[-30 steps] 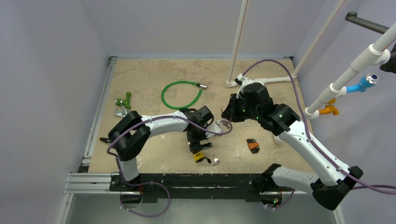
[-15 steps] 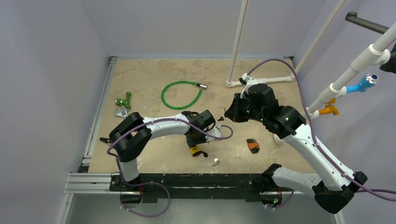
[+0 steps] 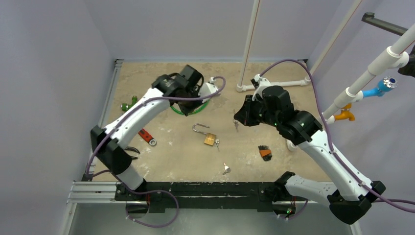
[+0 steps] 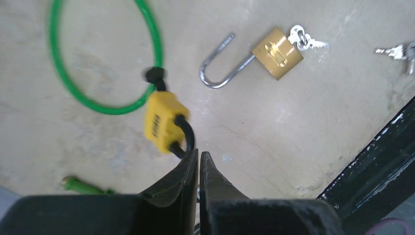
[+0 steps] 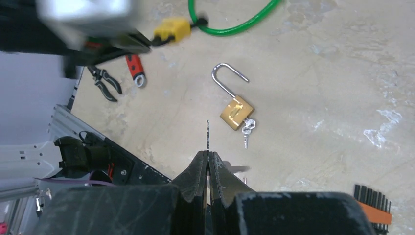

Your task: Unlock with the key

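Observation:
A small yellow padlock (image 4: 160, 121) with a black shackle (image 4: 188, 138) hangs from my left gripper (image 4: 199, 152), which is shut on the shackle, high over the green cable loop (image 4: 105, 105). My right gripper (image 5: 207, 152) is shut on a key (image 5: 207, 133), its thin blade seen edge-on and sticking out past the tips. In the top view the right gripper (image 3: 237, 121) hovers right of a brass padlock (image 3: 210, 139). That brass padlock (image 5: 237, 111) lies flat with its shackle (image 5: 226, 77) swung open and a bunch of keys (image 5: 247, 128) at its base.
Another loose bunch of keys (image 3: 225, 169) lies near the front edge. An orange and black hex-key set (image 3: 265, 152) sits front right. A red wrench (image 3: 146, 137), pliers (image 3: 130, 151) and a green fitting (image 3: 129, 105) lie at the left. White pipe legs (image 3: 247, 46) stand at the back right.
My left gripper shut on the yellow padlock near the front middle and carried it up and back over the green cable. The brass padlock and red wrench now show. The right gripper barely moved.

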`<state>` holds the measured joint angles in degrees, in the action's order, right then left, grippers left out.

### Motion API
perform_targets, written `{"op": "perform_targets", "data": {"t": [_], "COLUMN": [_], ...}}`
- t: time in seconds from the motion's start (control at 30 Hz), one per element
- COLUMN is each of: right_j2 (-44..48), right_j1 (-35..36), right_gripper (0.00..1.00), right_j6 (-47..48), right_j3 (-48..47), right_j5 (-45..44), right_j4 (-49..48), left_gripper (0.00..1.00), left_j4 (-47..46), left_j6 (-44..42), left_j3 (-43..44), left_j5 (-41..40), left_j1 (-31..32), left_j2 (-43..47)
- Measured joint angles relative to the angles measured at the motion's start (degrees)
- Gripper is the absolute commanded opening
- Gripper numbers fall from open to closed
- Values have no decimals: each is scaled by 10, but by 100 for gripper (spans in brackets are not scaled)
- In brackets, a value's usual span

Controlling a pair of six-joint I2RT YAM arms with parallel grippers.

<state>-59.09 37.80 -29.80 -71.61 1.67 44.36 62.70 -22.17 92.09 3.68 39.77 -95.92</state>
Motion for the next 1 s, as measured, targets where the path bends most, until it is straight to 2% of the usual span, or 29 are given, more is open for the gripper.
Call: {"op": "perform_targets", "data": {"t": [0.13,0.27,0.37,0.5,0.53,0.57,0.6,0.77,0.93,1.0], "right_j2": [-11,-18,-18,-15,-14,-12,-9,0,0,0], "right_j1": [0,0,0,0,0,0,0,0,0,0], "right_gripper": [0,0,0,0,0,0,0,0,0,0], "right_j6": [0,0,0,0,0,0,0,1,3,3], "right_j3": [-1,10,20,29,31,34,38,45,45,45], "right_j5": [28,54,66,71,71,71,71,67,54,52], "right_j4": [-33,-77,-94,-107,-108,-111,-112,-112,-112,-113], "left_gripper": [0,0,0,0,11,32,43,69,98,100], "left_j4": [51,104,116,113,111,113,111,99,74,66], "left_j6": [-5,-11,-16,-22,-23,-23,-22,1,19,26], "left_j3": [121,193,188,103,82,72,70,153,336,407], "left_j5": [-5,22,35,31,31,31,31,30,21,11], "left_j1": [-1,0,-7,-12,-16,-26,-39,-121,-164,-169], "left_j2": [78,130,154,162,155,142,124,-18,-203,-266]}}
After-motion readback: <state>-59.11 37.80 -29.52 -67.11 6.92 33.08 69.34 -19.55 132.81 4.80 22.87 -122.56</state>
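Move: The yellow padlock is at the left hand's fingertips, its body about 4 cm ahead, 3 cm right and 2 cm below. The green hose ring's centre lies roughly 19 cm straight ahead and 17 cm down, with bare board beyond. The open brass padlock is some 8 cm right, 1 cm ahead and 17 cm down. From the key-holding right hand, the yellow padlock is about 10 cm ahead, 13 cm left and 12 cm below. Left hand whips up 17 cm, flinging off the yellow padlock, then sinks forward over the hose, opening wide. ##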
